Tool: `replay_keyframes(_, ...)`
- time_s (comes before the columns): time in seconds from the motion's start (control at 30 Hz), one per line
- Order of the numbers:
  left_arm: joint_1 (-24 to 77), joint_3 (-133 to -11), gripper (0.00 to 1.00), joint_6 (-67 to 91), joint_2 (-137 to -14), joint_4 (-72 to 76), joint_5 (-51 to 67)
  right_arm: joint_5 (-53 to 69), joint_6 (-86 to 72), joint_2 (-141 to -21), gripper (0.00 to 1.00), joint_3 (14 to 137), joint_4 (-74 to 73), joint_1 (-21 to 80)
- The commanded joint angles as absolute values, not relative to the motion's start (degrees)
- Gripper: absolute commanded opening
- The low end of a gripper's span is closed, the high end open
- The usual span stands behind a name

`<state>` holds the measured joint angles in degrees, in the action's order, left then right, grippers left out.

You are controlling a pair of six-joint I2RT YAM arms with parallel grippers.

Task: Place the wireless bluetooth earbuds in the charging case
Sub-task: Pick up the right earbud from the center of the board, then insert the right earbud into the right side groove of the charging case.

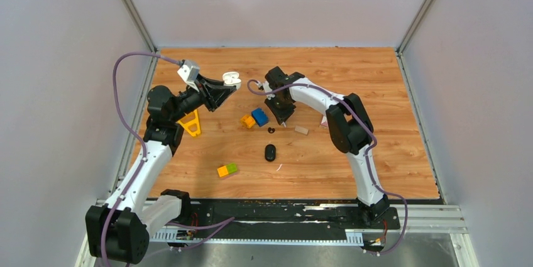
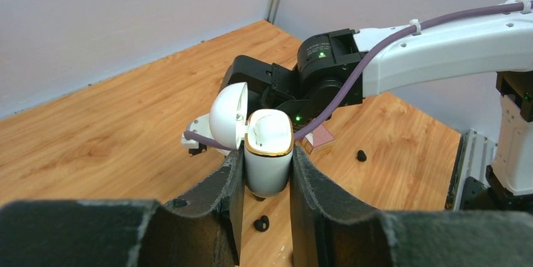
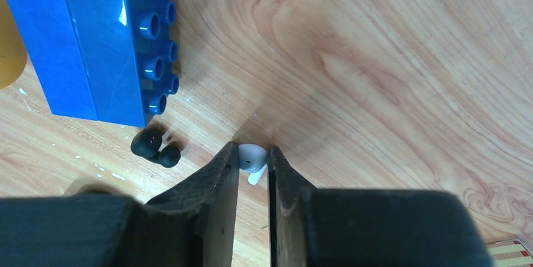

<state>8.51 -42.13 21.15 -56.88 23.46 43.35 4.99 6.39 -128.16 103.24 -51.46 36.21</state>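
Observation:
My left gripper (image 1: 227,86) is shut on the white charging case (image 1: 231,79) and holds it above the table at the back left. In the left wrist view the case (image 2: 268,154) stands upright between the fingers (image 2: 229,185), gold rim up and lid open to the left. My right gripper (image 1: 283,120) is shut on a white earbud (image 3: 251,156) with a short stem, low over the wood. A black earbud (image 3: 154,144) lies just left of it, by the blue brick (image 3: 107,41). Two black buds show on the table (image 2: 261,223) (image 2: 361,154).
A blue brick (image 1: 259,117) and an orange one (image 1: 247,120) lie mid-table. A black oval case (image 1: 270,152), a wooden block (image 1: 302,130), an orange-green brick (image 1: 227,169) and a yellow triangle frame (image 1: 191,124) lie around. Grey walls enclose the table.

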Motion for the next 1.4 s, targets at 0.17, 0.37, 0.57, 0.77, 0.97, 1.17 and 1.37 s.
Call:
replay_keyframes(0.17, 8.1, -42.5, 0.0, 21.6, -56.5, 26.5, 43.2, 4.3, 5.2, -117.2, 0.09, 104.1, -49.9, 35.1)
replay_keyframes(0.37, 8.1, -43.8, 0.0, 23.3, -59.3, 30.3, 43.5, 6.5, 7.9, -102.6, 0.09, 98.5, -45.9, 34.3)
replay_keyframes(0.57, 8.2, -46.2, 0.0, 25.5, -62.9, 34.2, 45.7, 12.4, 6.6, -87.8, 0.1, 92.1, -31.3, 34.2)
replay_keyframes(0.77, 9.1, -48.1, 0.0, 27.2, -64.5, 37.4, 49.0, 15.1, 3.6, -80.8, 0.1, 88.0, -7.4, 37.7)
replay_keyframes(0.97, 10.6, -51.1, 0.0, 28.3, -64.1, 37.1, 49.1, 14.9, 1.9, -83.4, 0.11, 90.7, 0.4, 40.8)
replay_keyframes(1.17, 10.6, -52.6, 0.0, 30.0, -63.5, 36.7, 47.5, 13.0, 1.6, -85.5, 0.12, 92.2, 5.8, 43.8)
replay_keyframes(1.37, 10.6, -53.2, 0.0, 31.2, -63.3, 37.6, 46.8, 12.0, 2.2, -86.8, 0.12, 93.4, 7.1, 46.0)
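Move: The white earbud is already pinched in the right fingers, down on the board. The open charging case it is to go to, held by the left hand, lies about 15 cm to the right hand's left, 5 cm back and some 30 cm above. At table height the blue block sits 8 cm left and 2 cm ahead, the black earbuds 4 cm left and 3 cm back, the wooden block 6 cm right and 3 cm back. From the left hand, the earbud is about 16 cm right, 5 cm ahead and 30 cm below. Straight up and fast goes the right hand, still pinching the earbud, about 40 cm off the board; higher up it swings some 10 cm left towards the case. On the way its wrist swings round by about 80 degrees, from fingers down to nearly level, pointing forward and left. The left hand keeps its grip on the case, eases forward and back about 2 cm, and raises it some 5 cm, drifting right. ##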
